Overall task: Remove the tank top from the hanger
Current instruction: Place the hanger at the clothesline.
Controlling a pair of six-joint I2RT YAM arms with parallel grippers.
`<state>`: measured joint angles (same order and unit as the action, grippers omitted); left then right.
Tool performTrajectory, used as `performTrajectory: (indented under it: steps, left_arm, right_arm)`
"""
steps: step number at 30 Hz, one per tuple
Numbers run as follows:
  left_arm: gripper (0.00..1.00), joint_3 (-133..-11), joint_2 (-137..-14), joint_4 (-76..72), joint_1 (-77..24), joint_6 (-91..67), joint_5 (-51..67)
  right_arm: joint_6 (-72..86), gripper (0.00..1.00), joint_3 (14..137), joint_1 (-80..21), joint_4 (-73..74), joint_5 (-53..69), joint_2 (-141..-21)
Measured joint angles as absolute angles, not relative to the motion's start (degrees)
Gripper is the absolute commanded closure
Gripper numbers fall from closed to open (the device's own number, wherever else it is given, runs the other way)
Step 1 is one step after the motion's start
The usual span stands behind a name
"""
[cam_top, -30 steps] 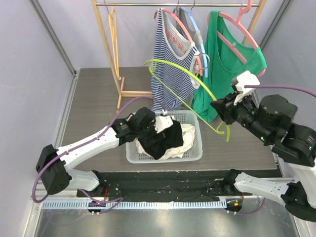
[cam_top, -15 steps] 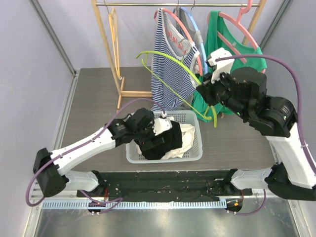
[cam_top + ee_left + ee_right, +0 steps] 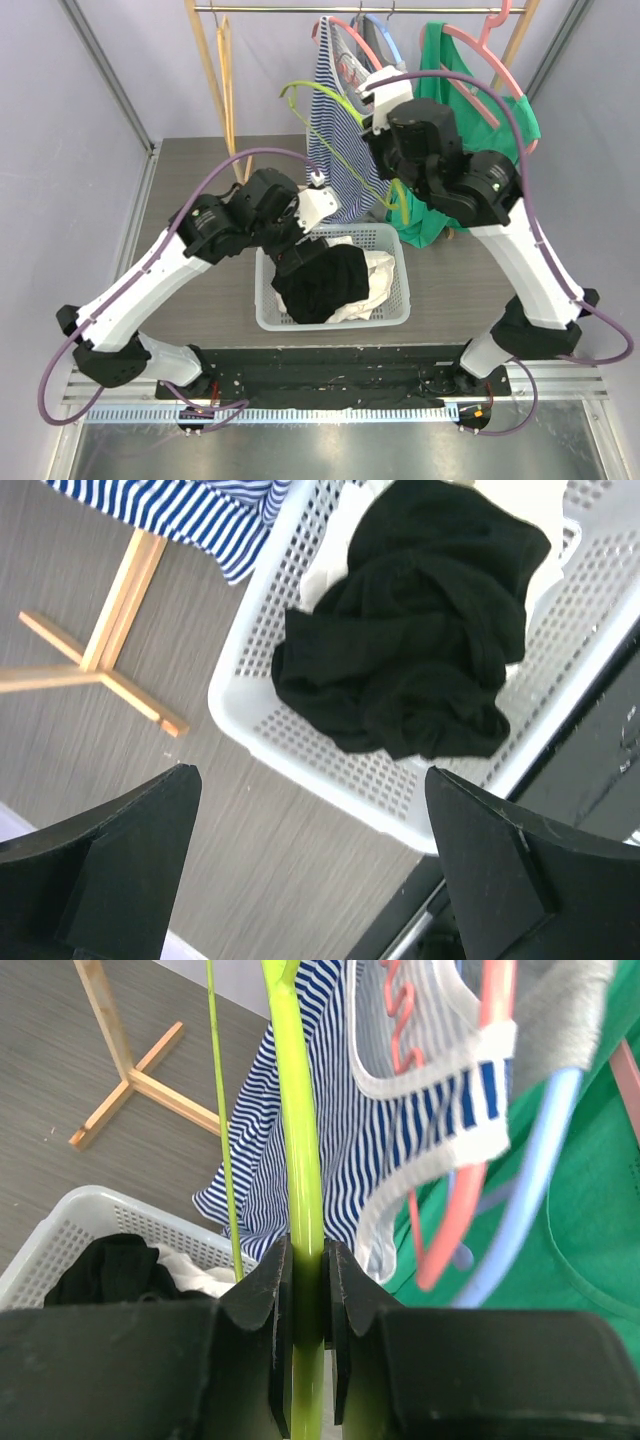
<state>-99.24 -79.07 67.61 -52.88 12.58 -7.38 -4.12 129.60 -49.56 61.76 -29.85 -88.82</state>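
Observation:
The black tank top (image 3: 325,285) (image 3: 410,650) lies crumpled in the white basket (image 3: 262,318) (image 3: 330,792), on top of white cloth. My left gripper (image 3: 297,250) (image 3: 310,778) hangs open just above the basket's left side, with nothing between its fingers. The bare lime-green hanger (image 3: 322,88) (image 3: 300,1110) is held up in front of the clothes rack. My right gripper (image 3: 390,175) (image 3: 308,1260) is shut on its rod, close to the striped top.
A wooden rack (image 3: 240,150) stands at the back. On it hang a blue-striped top (image 3: 340,150) (image 3: 400,1130) on a pink hanger, a green top (image 3: 470,110), a blue hanger (image 3: 530,1180) and a yellow hanger (image 3: 228,60).
My left gripper has opened, let go of the black tank top and lifted away from the basket. My right arm has swung the green hanger up and left toward the rack.

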Motion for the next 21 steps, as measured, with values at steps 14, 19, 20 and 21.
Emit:
performTrajectory:
  steps: [14, 19, 20, 21]
  left_arm:
    - [0.00, -120.4, -67.0, 69.5, -52.9, 16.2, -15.1]
    - [0.00, -123.2, -65.2, 63.9, -52.9, 18.5, -24.3]
    - [0.00, -123.5, -65.1, 62.6, -52.9, 18.9, -25.9]
    - [0.00, -123.8, -65.3, 61.7, -52.9, 19.2, -27.2]
  right_arm:
    - [-9.6, 0.99, 139.0, -52.6, 56.2, -37.9, -100.0]
    - [-11.5, 0.99, 140.6, -53.1, 51.1, -42.0, -103.4]
    - [-11.9, 0.99, 140.9, -53.2, 50.0, -42.6, -104.2]
    - [-12.2, 0.99, 141.4, -53.2, 48.8, -43.1, -105.1]
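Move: The right hand pinches the empty green hanger near one end. The free stretch of rail between the yellow hanger and the striped tank top lies some 16 cm ahead, 14 cm left and 10 cm above it. The yellow hanger hangs about 10 cm ahead and 20 cm left, the striped tank top about 8 cm ahead and 3 cm left. From the left hand, that stretch is roughly 24 cm ahead, 2 cm left and 26 cm up; the black tank top is 25 cm below, 6 cm right. Keeping its pinch on the green hanger, the right hand carries it forward and left, about 6 cm each way, towards the free stretch of rail, with the fingertips tipping up some 10 degrees. The left hand, empty and wide open, climbs away from the basket by roughly 24 cm while swinging 12 cm left, its fingers tilting up from their steep downward slant. ##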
